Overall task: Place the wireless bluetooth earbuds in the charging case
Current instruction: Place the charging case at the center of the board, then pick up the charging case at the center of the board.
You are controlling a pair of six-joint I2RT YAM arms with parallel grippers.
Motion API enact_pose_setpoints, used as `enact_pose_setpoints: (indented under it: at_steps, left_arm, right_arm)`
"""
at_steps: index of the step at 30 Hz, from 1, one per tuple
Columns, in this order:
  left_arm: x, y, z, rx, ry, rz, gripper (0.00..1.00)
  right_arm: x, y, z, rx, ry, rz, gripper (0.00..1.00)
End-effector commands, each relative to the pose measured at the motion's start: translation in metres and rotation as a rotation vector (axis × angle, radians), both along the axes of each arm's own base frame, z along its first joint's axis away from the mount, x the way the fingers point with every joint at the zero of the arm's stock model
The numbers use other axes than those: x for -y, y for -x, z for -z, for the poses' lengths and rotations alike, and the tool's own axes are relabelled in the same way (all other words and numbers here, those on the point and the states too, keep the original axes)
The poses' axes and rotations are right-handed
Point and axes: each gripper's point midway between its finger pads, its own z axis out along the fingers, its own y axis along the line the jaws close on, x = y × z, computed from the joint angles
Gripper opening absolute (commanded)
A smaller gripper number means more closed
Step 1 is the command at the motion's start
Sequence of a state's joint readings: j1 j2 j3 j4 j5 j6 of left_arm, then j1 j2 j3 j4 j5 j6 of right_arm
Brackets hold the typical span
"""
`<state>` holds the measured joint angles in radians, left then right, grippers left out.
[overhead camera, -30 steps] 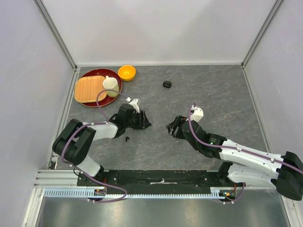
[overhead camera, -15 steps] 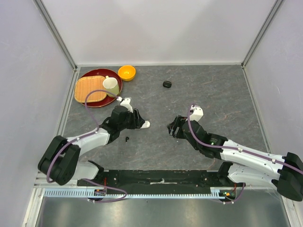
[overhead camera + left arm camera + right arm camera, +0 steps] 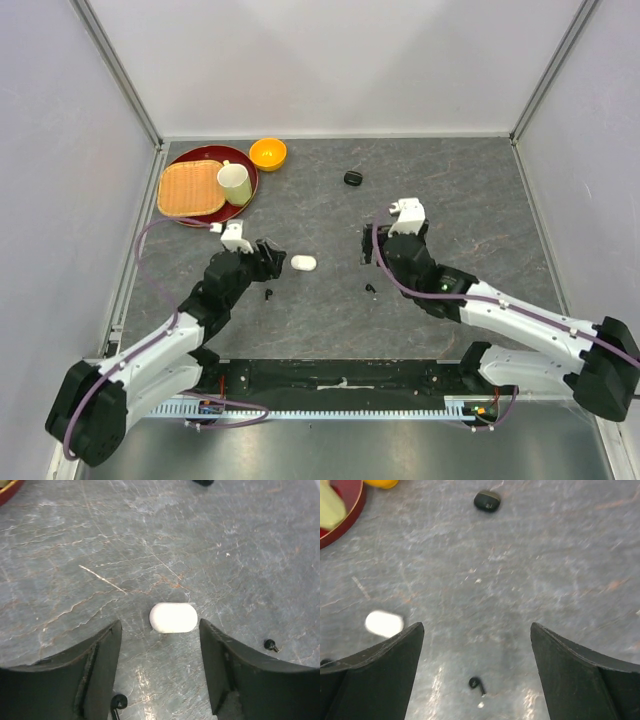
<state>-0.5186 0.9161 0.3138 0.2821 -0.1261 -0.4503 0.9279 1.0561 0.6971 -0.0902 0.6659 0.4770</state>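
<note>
A white charging case lies shut on the grey table, just beyond the tips of my left gripper. In the left wrist view the white case sits ahead of the open left gripper, touching neither finger. One black earbud lies by the left finger, another black earbud off to the right. My right gripper stands wide open and empty above a black earbud, which is also in the top view. A black charging case rests farther back.
At the back left a red tray holds a woven mat and a pale cup. An orange bowl sits beside it. White walls close the table on three sides.
My left gripper has opened, let go of the white case and drawn back to the left. The right gripper has opened wider and shifted back, and a black earbud now shows on the table below it.
</note>
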Motion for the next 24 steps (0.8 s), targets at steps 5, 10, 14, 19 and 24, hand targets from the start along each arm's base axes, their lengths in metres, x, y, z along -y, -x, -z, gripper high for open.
enact_pose_setpoints:
  at_steps: [5,10,14,19,24]
  left_arm:
    - [-0.028,0.005,-0.044,0.270,0.110,-0.115,0.86]
    - [-0.024,0.011,-0.054,0.314,0.079,-0.056,0.92]
    - [-0.019,0.009,-0.043,0.235,-0.027,-0.004,1.00]
    - [0.000,0.003,-0.033,0.150,-0.088,0.095,1.00]
    - [0.002,0.006,-0.033,0.145,-0.089,0.120,1.00]
  right_arm:
    - [0.008,-0.073,-0.046,0.111,0.285,-0.032,0.98]
    - [0.010,-0.127,-0.023,0.039,0.306,-0.113,0.98]
    - [-0.010,-0.165,-0.009,0.034,0.356,-0.334,0.98]
    - [-0.034,-0.198,0.039,0.039,0.442,-0.601,0.96]
    - [-0.034,-0.233,0.064,0.051,0.462,-0.726,0.97]
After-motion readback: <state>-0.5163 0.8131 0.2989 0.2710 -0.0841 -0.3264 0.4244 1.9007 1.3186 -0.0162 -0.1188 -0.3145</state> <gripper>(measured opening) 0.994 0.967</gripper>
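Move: The black charging case lies far ahead of the empty, open right hand: about 28 cm forward, some 7 cm to its left and 16 cm below. From that same hand, the white case is roughly 2 cm ahead and 21 cm left, the nearer black earbud some 4 cm back and 5 cm left, both at table height; the orange bowl is about 35 cm ahead and 30 cm left. From the left hand, the black case is about 28 cm forward, 22 cm right and 10 cm down. Towards the black charging case the right hand sweeps forward about 21 cm, rising slightly, then sinking to some 8 cm below its starting height. It turns counter-clockwise about 30 degrees and rolls its left side down, fingers still wide open and touching nothing. The left hand, clear of the white case, spreads its fingers fully while lifting about 3.5 cm and settling partly back. ##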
